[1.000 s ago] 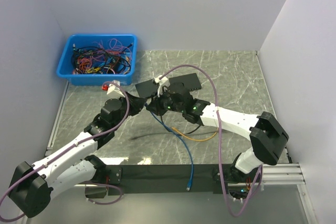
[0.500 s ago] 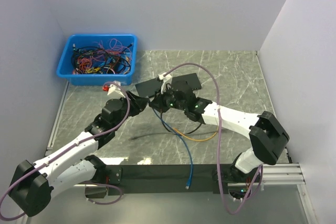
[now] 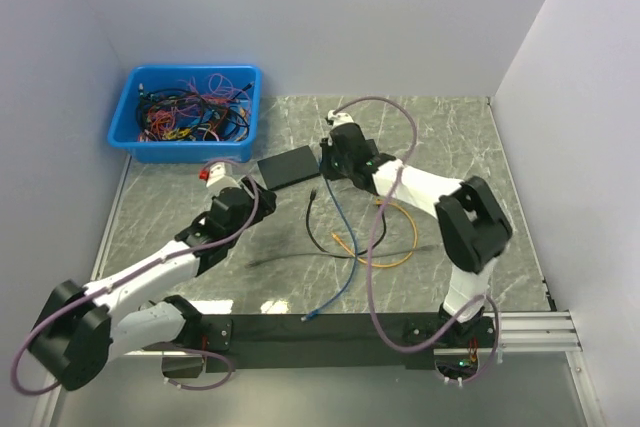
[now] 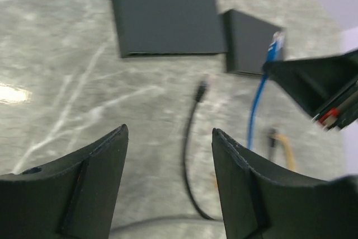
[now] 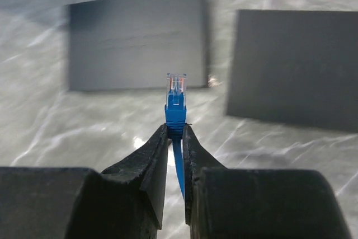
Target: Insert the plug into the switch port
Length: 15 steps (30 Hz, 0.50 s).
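A blue cable's clear-tipped plug [image 5: 176, 90] sticks out beyond the fingertips of my right gripper [image 5: 175, 131], which is shut on it. That plug [image 4: 275, 42] hangs above the table in front of two flat black boxes [image 5: 137, 37] [image 5: 293, 65]; I cannot tell which is the switch, and no port shows. From above, one box [image 3: 288, 165] lies left of the right gripper [image 3: 333, 169]. My left gripper [image 4: 169, 132] is open and empty, a little short of the nearer box [image 4: 162, 18], low over the marble [image 3: 265, 195].
A loose black cable's plug [image 4: 201, 90] lies between my left fingers and the boxes. An orange cable [image 3: 385, 247] loops on the table; the blue cable [image 3: 345, 247] trails to the front rail. A blue bin [image 3: 187, 112] of tangled cables stands at the back left.
The two grippers were together over the box. My left gripper has opened and drawn back left; my right gripper has carried the blue plug toward the back right.
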Tool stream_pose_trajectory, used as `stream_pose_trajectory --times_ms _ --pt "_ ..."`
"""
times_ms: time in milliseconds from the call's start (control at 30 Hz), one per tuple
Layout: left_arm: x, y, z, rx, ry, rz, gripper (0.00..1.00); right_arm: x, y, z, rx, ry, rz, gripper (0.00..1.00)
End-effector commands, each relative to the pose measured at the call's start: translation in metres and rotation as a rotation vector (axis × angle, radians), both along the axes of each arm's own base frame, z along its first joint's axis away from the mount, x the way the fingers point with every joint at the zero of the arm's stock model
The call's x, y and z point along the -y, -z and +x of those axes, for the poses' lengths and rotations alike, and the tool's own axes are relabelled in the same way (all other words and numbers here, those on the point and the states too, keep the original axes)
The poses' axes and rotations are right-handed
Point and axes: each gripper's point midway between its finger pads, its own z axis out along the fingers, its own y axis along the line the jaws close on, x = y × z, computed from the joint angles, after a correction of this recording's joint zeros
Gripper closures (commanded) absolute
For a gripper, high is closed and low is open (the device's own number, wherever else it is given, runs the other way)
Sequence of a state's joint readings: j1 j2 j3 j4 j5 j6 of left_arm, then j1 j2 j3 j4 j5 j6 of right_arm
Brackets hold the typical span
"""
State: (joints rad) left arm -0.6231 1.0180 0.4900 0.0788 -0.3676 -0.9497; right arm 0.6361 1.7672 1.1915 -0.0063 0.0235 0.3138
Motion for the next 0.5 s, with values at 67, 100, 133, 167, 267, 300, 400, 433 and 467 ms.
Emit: stream_pose_trajectory --times_ms 67,100,133,167,267,300,400,433,467 --pt "-0.006 -0.002 0.024 0.025 -0.052 0.095 0.32 0.016 0.015 0.041 -0.033 0.125 -0.119 1.00" --pt "-0.003 0.003 0.028 0.016 -0.040 0.113 0.32 0.012 0.008 0.050 -0.021 0.129 -0.116 1.00" --pt "-0.005 0.002 0.034 0.022 -0.045 0.114 0.32 0.013 0.021 0.055 -0.040 0.134 -0.135 1.00" --pt "-0.005 0.003 0.037 0.023 -0.042 0.117 0.32 0.016 0.024 0.059 -0.049 0.142 -0.148 1.00" --pt "-0.011 0.005 0.052 0.028 -0.046 0.122 0.32 0.014 0.029 0.074 -0.058 0.148 -0.166 1.00" --pt "-0.013 0.008 0.056 0.024 -0.046 0.122 0.32 0.010 0.021 0.081 -0.042 0.151 -0.161 1.00" --pt "-0.021 0.013 0.073 0.017 -0.040 0.091 0.33 0.010 0.028 0.091 -0.043 0.159 -0.193 1.00" --pt "-0.026 0.015 0.079 0.012 -0.042 0.083 0.33 0.009 0.035 0.093 -0.053 0.158 -0.209 1.00" --pt "-0.027 0.010 0.087 0.024 -0.045 0.080 0.34 0.008 0.033 0.096 -0.050 0.157 -0.216 1.00"
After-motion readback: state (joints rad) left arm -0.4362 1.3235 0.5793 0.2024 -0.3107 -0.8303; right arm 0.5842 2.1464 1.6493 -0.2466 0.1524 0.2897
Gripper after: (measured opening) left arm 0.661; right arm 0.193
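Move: The blue plug is already in the right hand. The left switch lies about 9 cm to the right hand's left and 2 ahead, the right switch some 8 cm to its right and 5 ahead, both about 10 cm below. A black cable end lies 5 cm back and 3 left, 12 below. From the empty left hand, the left switch is roughly 12 cm ahead, 5 right and 12 below, and the black cable end about 5 ahead, 10 right. The blue plug, still pinched and pointing out beyond the fingertips, is carried forward about 8 cm by the right hand and down nearly 5, in over the gap between the two switches, the sinking easing off while the wrist swings slightly clockwise. Meanwhile the left hand, fingers staying open, goes forward some 6 cm, sinks 4 and veers left, nearing the left switch. ##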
